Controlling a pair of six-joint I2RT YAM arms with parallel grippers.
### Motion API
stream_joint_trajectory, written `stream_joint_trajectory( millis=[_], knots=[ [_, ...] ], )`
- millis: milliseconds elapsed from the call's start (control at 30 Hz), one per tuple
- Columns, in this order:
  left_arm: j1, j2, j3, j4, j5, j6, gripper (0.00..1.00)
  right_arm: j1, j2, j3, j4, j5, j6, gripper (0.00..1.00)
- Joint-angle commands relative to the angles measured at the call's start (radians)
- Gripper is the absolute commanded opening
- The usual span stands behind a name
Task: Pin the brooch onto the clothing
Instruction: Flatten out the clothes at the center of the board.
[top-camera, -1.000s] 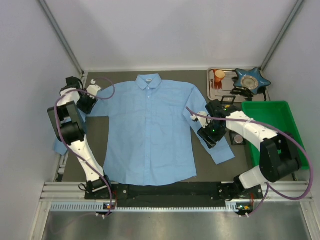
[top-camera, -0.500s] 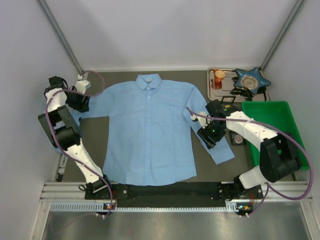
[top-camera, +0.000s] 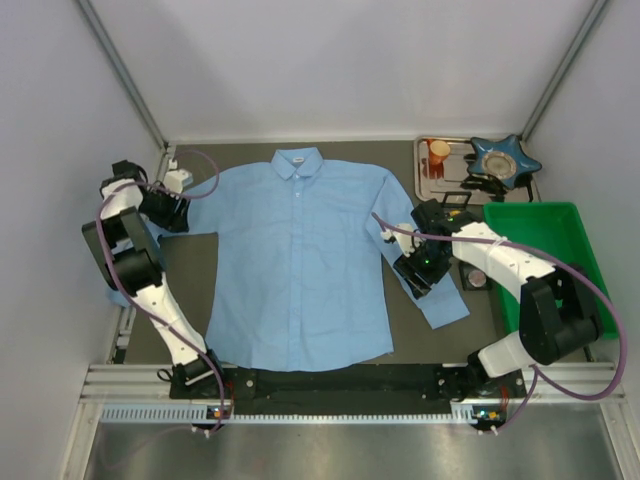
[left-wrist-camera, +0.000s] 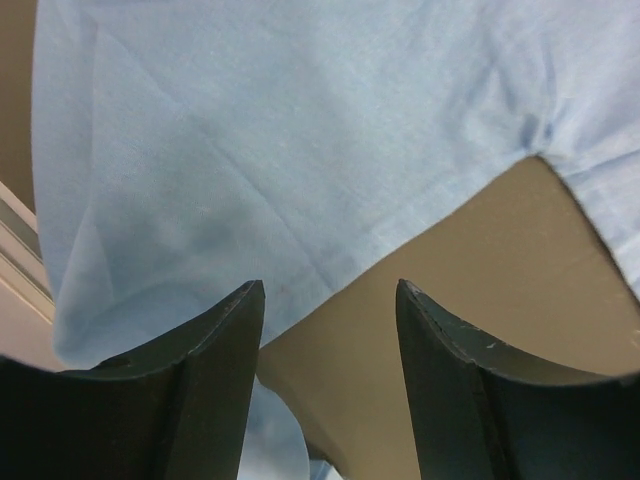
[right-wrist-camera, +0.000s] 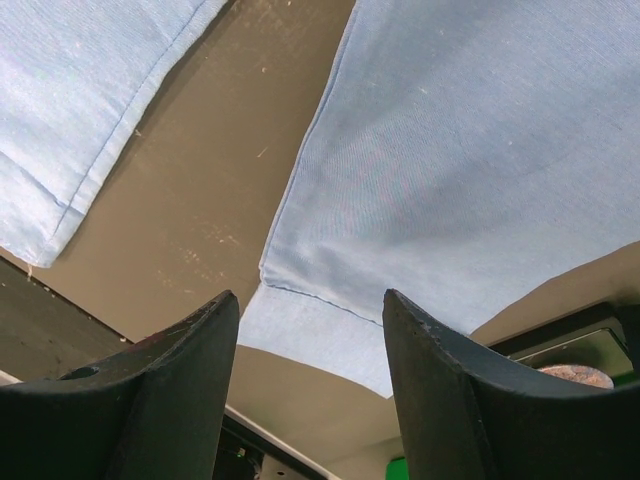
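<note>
The clothing (top-camera: 300, 260), a light blue shirt, lies flat and face up on the dark mat, collar at the far side. My left gripper (top-camera: 168, 210) hovers at the shirt's left sleeve. In the left wrist view this gripper (left-wrist-camera: 330, 300) is open over the sleeve's edge (left-wrist-camera: 300, 180) with nothing between its jaws. My right gripper (top-camera: 413, 272) hangs above the right sleeve. It is open too (right-wrist-camera: 310, 305), with the cuff (right-wrist-camera: 340, 320) below it. A small round pinkish thing (top-camera: 478, 277), possibly the brooch, sits in a dark holder beside the right sleeve.
A metal tray (top-camera: 432, 185) with an orange cup (top-camera: 438, 152) stands at the back right, next to a blue star-shaped dish (top-camera: 505, 160). A green bin (top-camera: 550, 250) is at the right edge. Walls close in on both sides.
My left gripper swung out to the left, then came back a little toward the left sleeve. The right arm and the shirt have not moved.
</note>
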Motion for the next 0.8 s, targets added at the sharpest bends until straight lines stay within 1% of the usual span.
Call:
stream_joint_trajectory(
  millis=[0, 133, 233, 267, 333, 367, 467, 500, 567, 600, 700, 767],
  knots=[
    [-0.004, 0.049, -0.010, 0.083, -0.077, -0.044, 0.61, -0.008, 0.001, 0.041, 0.008, -0.018, 0.012, 0.59],
    [-0.005, 0.093, 0.008, 0.066, -0.142, -0.032, 0.62, -0.009, 0.004, 0.037, 0.009, -0.017, 0.010, 0.59],
    [-0.007, 0.102, -0.004, 0.040, -0.162, 0.004, 0.57, -0.008, 0.009, 0.037, 0.014, -0.010, 0.010, 0.59],
    [-0.009, 0.104, -0.013, 0.033, -0.159, 0.011, 0.49, -0.008, 0.010, 0.037, 0.014, -0.010, 0.010, 0.60],
    [-0.012, 0.099, -0.021, 0.000, -0.151, 0.030, 0.39, -0.008, 0.010, 0.037, 0.017, -0.007, 0.010, 0.60],
    [-0.016, 0.090, -0.027, -0.007, -0.148, 0.033, 0.32, -0.008, 0.010, 0.037, 0.020, -0.006, 0.010, 0.59],
    [-0.025, 0.057, -0.037, -0.044, -0.134, 0.036, 0.20, -0.008, 0.007, 0.040, 0.020, -0.003, 0.010, 0.59],
    [-0.031, 0.047, -0.039, -0.053, -0.130, 0.021, 0.12, -0.008, 0.006, 0.038, 0.018, -0.003, 0.010, 0.59],
    [-0.044, 0.011, -0.050, -0.067, -0.137, -0.004, 0.04, -0.008, 0.001, 0.038, 0.018, -0.004, 0.015, 0.59],
    [-0.050, -0.002, -0.054, -0.072, -0.145, -0.043, 0.00, -0.008, -0.002, 0.038, 0.020, -0.004, 0.013, 0.59],
    [-0.084, -0.043, -0.085, -0.099, -0.180, -0.119, 0.00, -0.008, -0.008, 0.037, 0.018, -0.006, 0.016, 0.59],
    [-0.104, -0.069, -0.125, -0.087, -0.202, -0.162, 0.00, -0.008, -0.010, 0.037, 0.018, -0.004, 0.016, 0.59]
  ],
)
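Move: The left hand, open, hovers above the shirt's left sleeve; the near edge to pinch is about 1 cm to its left, level with it fore and aft and some 4 cm below. From this hand, the armpit where the sleeve meets the shirt body is roughly 10 cm to the right, and the cuff about 20 cm back and 16 cm left. For the idle right hand, that sleeve edge lies some 62 cm left and 19 cm ahead. The left hand sinks about 3 cm onto the sleeve's near edge, easing some 2 cm to its left with the fingers still open, then closes them at that low height to pinch the cloth. As the fingers finish shutting it draws back and to the right, towards the shirt body's side, by about 4 cm at the same height, the fingers tipping some 10 degrees closer to straight down while keeping the pinch. ##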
